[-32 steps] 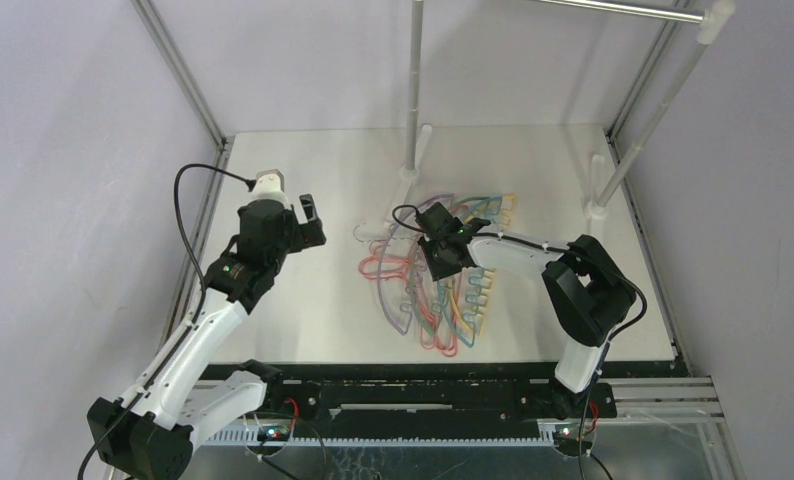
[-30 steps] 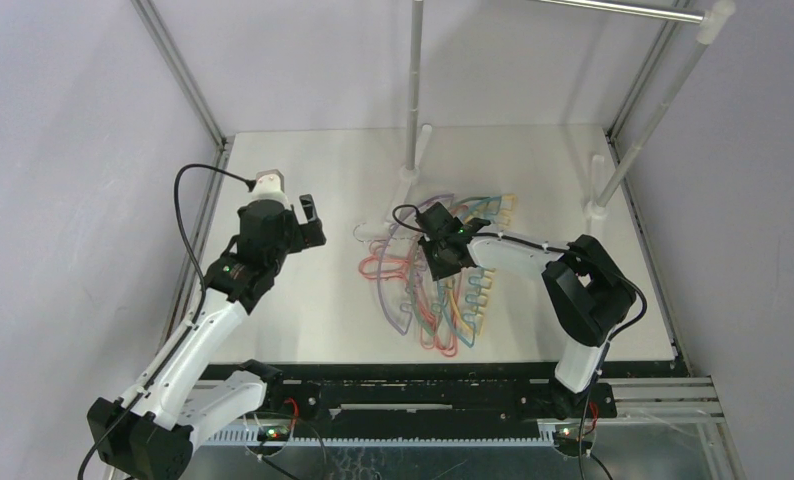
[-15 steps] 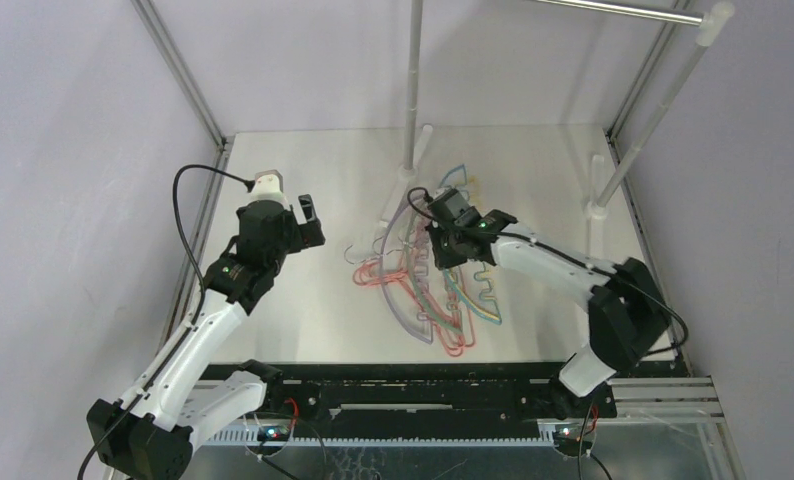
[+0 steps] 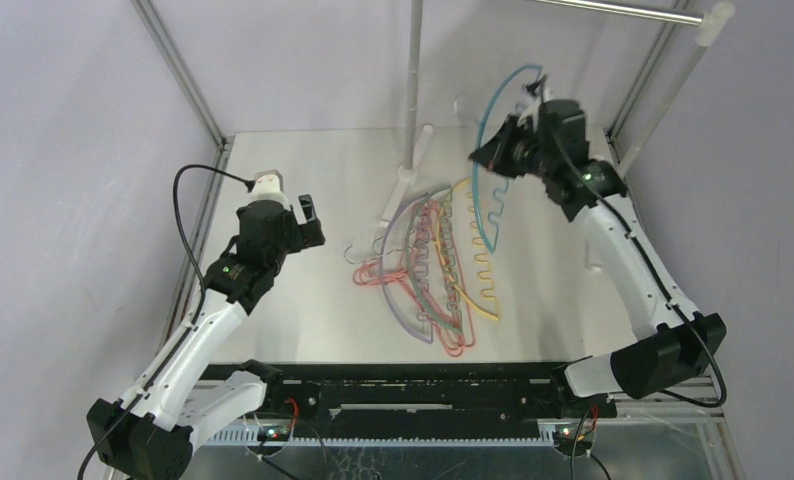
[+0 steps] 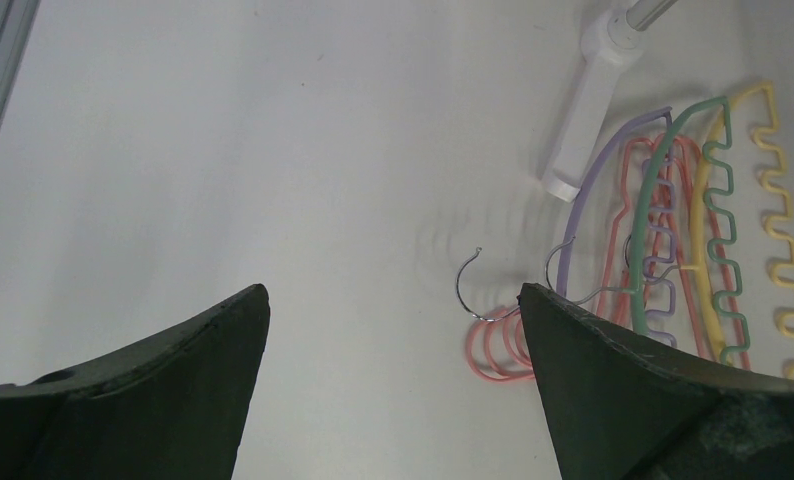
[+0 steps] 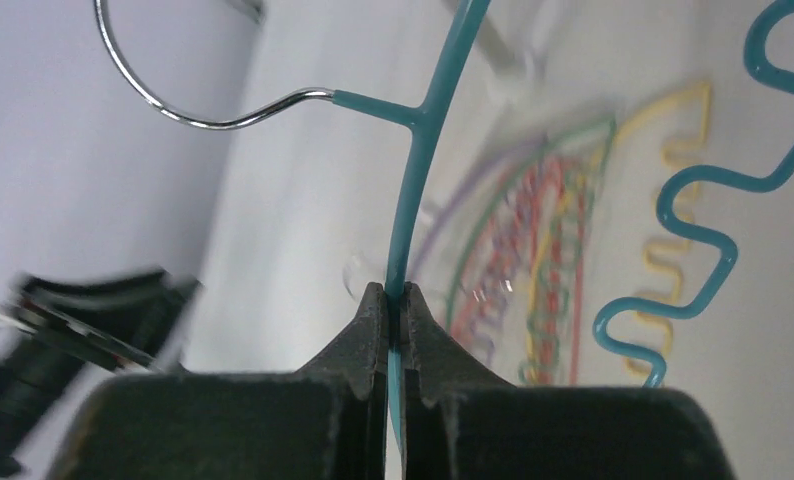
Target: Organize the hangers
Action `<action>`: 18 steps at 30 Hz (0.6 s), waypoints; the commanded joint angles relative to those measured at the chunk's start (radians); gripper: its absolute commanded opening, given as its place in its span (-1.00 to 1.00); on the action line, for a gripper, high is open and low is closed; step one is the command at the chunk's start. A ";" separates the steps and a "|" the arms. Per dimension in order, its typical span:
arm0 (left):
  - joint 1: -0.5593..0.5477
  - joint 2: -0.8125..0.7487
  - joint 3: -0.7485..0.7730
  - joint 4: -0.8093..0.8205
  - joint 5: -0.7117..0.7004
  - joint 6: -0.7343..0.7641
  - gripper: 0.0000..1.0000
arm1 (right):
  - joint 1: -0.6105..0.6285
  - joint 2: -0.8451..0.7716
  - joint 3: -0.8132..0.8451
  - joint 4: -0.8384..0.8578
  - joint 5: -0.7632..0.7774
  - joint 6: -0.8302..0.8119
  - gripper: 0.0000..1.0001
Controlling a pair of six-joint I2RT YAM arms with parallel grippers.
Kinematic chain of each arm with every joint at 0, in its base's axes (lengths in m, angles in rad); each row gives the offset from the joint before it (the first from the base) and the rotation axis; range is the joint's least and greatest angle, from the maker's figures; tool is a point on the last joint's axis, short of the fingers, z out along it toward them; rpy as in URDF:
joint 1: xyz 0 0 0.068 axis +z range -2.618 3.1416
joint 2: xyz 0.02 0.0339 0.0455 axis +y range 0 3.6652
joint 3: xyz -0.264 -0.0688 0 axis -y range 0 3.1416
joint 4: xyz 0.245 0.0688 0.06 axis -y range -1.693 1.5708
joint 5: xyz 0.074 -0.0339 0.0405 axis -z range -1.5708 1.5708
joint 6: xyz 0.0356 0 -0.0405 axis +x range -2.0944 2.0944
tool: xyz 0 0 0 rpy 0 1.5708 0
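Observation:
A teal hanger [image 4: 479,205] with a wavy lower arm hangs in the air at the back right, above the table. My right gripper [image 4: 478,157] is shut on its thin curved top arm [image 6: 420,150], just below the metal hook [image 6: 163,100]. Several other hangers [image 4: 428,270], pink, purple, green and yellow, lie fanned out in a pile mid-table. In the left wrist view their hooks and pink loops [image 5: 498,345] lie by the right finger. My left gripper [image 4: 308,222] hovers left of the pile, open and holding nothing [image 5: 393,292].
A silver rail [image 4: 613,10] crosses the top right on slanted poles. An upright pole [image 4: 413,80] stands behind the pile on a white foot [image 5: 585,110]. Frame bars [image 4: 183,70] run along the table's left and right sides.
My right gripper closed on the teal hanger and lifted it out of the pile, up and toward the back right. The pile shifted slightly. The left arm stayed put.

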State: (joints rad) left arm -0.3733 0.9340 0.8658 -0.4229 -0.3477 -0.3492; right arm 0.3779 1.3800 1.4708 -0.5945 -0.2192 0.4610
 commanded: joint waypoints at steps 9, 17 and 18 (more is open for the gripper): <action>-0.006 0.003 0.005 0.026 -0.016 0.014 0.99 | -0.154 0.221 0.402 0.441 -0.241 0.300 -1.00; -0.005 -0.018 -0.036 0.013 -0.030 0.018 0.99 | -0.219 0.289 0.409 0.629 -0.228 0.420 -1.00; -0.006 -0.016 -0.034 0.012 -0.032 0.019 0.99 | -0.225 0.295 0.410 0.647 -0.224 0.431 -1.00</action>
State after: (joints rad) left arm -0.3737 0.9314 0.8371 -0.4267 -0.3580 -0.3477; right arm 0.1810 1.6871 1.8542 -0.1555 -0.4400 0.8101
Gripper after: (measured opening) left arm 0.994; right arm 0.017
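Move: The right hand holds the blue hanger; the middle of the rack's metal rail lies some 12 cm ahead, 11 to its right and 30 above. The rack's left post stands about 16 cm ahead and 7 to the left. Below by about 30 cm lies the yellow hanger, 3 back and 6 right. From the left hand the rail's middle is about 16 cm ahead, 32 right and 40 up. Right hand carries the pinched blue hanger about 15 cm up and 12 forward towards the rail, wrist rolling. ##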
